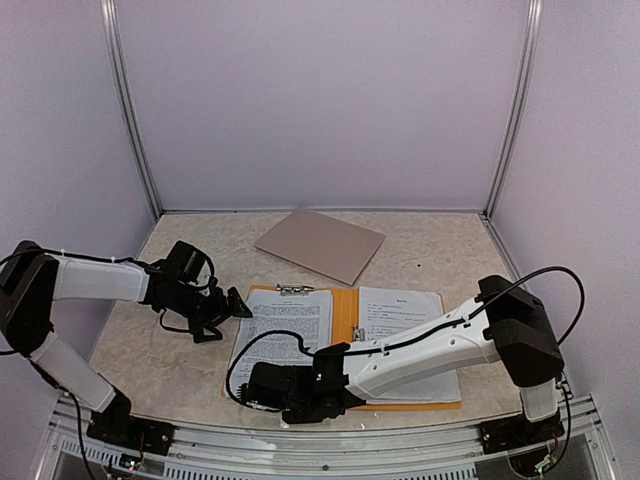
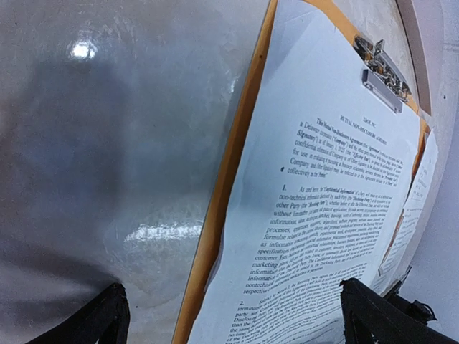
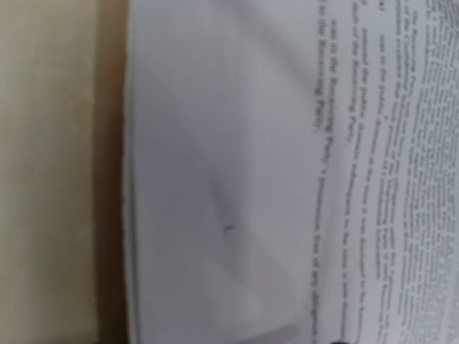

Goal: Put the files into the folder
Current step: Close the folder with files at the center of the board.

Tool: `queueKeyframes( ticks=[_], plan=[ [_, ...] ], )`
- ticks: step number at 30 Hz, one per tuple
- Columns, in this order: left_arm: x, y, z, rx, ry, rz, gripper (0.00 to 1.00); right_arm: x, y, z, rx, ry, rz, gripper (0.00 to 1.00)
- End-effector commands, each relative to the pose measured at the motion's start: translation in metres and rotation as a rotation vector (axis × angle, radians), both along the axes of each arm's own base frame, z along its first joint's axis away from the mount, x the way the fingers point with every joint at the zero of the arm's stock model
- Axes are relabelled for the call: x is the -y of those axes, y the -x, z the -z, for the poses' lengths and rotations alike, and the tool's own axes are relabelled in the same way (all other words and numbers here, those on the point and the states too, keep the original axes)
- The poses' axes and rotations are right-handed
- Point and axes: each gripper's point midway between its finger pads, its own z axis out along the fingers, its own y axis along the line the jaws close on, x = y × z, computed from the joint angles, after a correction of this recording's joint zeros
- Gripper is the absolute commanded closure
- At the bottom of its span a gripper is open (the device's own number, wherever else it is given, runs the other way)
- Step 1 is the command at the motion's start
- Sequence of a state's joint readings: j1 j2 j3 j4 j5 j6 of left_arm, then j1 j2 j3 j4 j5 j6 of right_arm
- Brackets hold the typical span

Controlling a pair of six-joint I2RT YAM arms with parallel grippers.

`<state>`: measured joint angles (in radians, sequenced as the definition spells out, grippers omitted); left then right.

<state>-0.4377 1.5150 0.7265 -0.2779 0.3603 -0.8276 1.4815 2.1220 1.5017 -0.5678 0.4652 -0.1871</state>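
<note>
The orange folder (image 1: 345, 305) lies open on the table with the files (image 1: 285, 320) spread over both halves, white sheets of black text. A metal clip (image 1: 293, 290) sits at the top of the left half. My left gripper (image 1: 222, 312) hovers open just off the folder's left edge. In the left wrist view the folder's edge (image 2: 222, 186) and the files (image 2: 330, 179) run between its wide-apart fingers (image 2: 107, 319). My right gripper (image 1: 255, 390) reaches across to the near-left corner of the files. Its view is filled by blurred paper (image 3: 287, 179), and its jaws are hidden.
A grey-brown board (image 1: 320, 245) lies at the back centre of the table. Pale walls with metal posts (image 1: 135, 150) close in the sides and back. The right arm's white link (image 1: 420, 355) lies across the near part of the folder.
</note>
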Motion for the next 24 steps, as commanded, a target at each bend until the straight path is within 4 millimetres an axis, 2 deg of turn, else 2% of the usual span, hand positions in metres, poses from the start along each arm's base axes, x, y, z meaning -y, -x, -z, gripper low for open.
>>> queueKeyframes(
  ticks=[1,10,19,24],
  plan=[
    [-0.001,0.002,0.009,-0.021,-0.003,0.007,0.01,0.011,-0.003,0.008,0.105,0.1,0.009,0.47],
    [-0.001,0.002,0.009,-0.025,-0.002,0.013,0.01,0.013,-0.012,-0.005,0.181,0.109,0.059,0.72],
    [0.001,-0.002,0.004,-0.016,-0.015,0.03,0.01,0.014,-0.013,-0.019,0.228,0.089,0.09,0.9],
    [0.004,-0.005,-0.002,-0.008,-0.001,0.041,0.01,0.016,-0.013,-0.023,0.235,0.074,0.113,0.95]
  ],
)
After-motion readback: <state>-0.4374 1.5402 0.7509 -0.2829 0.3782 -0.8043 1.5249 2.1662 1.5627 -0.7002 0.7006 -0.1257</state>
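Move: The near edge of the orange folder's left cover lies right at the right hand, about 1 cm back of it, level sideways and 1 cm below. From that hand the left sheets are centred some 13 cm ahead, the metal clip about 26 cm ahead, both nearly in line. The right sheets lie about 13 cm ahead and 24 cm to the right. From the left hand, that near edge is roughly 18 cm back, 13 cm to the right and 3 cm lower. To the right and forward, with a slight rise late on, the right hand eases about 2 cm along the table while its fingers close from just over half open to nearly shut, pinching the near edge of the folder's left cover. Meanwhile the wrist tilts some 10 degrees, swinging the fingertips forward and up. ##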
